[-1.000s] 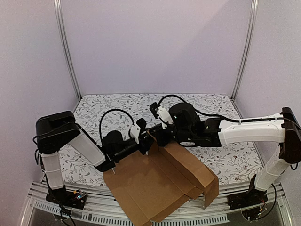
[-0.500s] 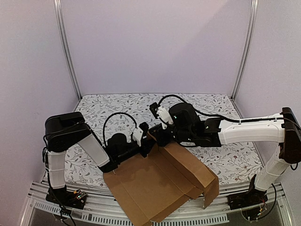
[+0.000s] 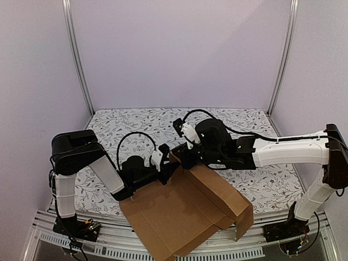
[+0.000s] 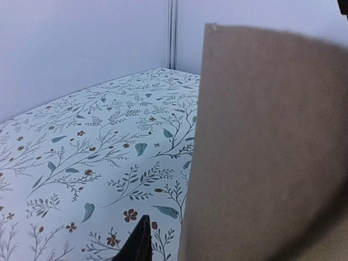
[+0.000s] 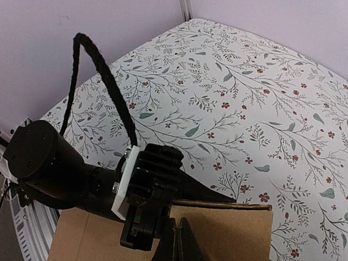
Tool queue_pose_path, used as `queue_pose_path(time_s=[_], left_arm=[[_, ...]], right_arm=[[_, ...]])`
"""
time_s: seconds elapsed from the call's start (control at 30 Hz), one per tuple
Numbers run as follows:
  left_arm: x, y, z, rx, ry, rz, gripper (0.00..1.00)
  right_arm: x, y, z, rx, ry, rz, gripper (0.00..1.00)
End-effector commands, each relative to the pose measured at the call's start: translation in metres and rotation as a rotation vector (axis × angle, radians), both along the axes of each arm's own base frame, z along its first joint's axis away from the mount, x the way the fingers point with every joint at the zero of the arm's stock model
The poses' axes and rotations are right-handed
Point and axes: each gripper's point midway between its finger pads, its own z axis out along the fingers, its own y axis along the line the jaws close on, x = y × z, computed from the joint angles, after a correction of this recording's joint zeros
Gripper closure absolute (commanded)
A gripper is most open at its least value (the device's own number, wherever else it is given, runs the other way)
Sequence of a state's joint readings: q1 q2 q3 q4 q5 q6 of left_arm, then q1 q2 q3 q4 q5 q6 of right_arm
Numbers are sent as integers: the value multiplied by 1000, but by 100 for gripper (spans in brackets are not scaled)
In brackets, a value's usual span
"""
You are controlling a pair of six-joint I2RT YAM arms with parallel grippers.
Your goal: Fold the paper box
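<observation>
The paper box (image 3: 179, 217) is a brown cardboard sheet lying at the table's front, its right side (image 3: 228, 198) folded up. A small flap (image 5: 234, 234) stands upright at its back edge. My left gripper (image 3: 172, 169) reaches that flap from the left. In the left wrist view the flap (image 4: 266, 147) fills the right half. One black finger (image 4: 138, 242) stands a little apart from it and the other is hidden behind it. My right gripper (image 5: 179, 231) is shut, its tips against the flap's near face, close to the left gripper's body (image 5: 149, 185).
The table carries a flowered cloth (image 3: 136, 125) and has purple walls on three sides with metal posts (image 3: 79, 60) at the back corners. The left arm's black cable (image 5: 103, 70) loops above its wrist. The box overhangs the front rail (image 3: 109, 247).
The left arm has swung in and its gripper has moved down onto the upright flap, with its jaws narrowing. The right arm and the box have stayed put.
</observation>
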State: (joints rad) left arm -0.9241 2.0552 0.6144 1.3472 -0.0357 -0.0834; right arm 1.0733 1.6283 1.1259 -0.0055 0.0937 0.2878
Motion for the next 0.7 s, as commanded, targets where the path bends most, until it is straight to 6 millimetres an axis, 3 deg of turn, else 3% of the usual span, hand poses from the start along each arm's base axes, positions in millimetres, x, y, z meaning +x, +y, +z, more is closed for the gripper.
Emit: queue_pose_path(time_s=[0.0, 0.23, 0.4, 0.67], left_arm=[[3, 12, 47, -152, -96, 25, 75], [4, 10, 51, -161, -101, 20, 78], [3, 9, 54, -168, -103, 10, 100], [-1, 14, 66, -180, -123, 10, 100]], right_arm=[[-11, -13, -39, -127, 81, 8, 100], [-11, -13, -39, -123, 85, 8, 100], [-11, -14, -39, -123, 87, 6, 100], [-10, -13, -33, -114, 81, 1, 100]])
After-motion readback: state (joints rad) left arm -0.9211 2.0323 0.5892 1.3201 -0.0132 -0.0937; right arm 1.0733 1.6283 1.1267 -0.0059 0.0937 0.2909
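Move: The paper box's corner flap already stands between the left hand's parted fingers, its middle about 1 cm ahead of the hand point and level with it sideways. The folded side wall's middle lies some 15 cm right and 9 cm back of the left hand, and the box floor's middle about 17 cm straight back and 8 cm below. From the right hand, the corner flap is roughly 4 cm left, 1 cm ahead and 2 cm lower. The left hand settles by well under 1 cm down and back, its wrist hardly turning, then closes its fingers from about a quarter open to nearly shut, so that one finger inside the box and one outside pinch the cardboard of the corner flap between them. The right hand stays motionless beside it with its fingers still shut, keeping them against the same corner from the inner side. ##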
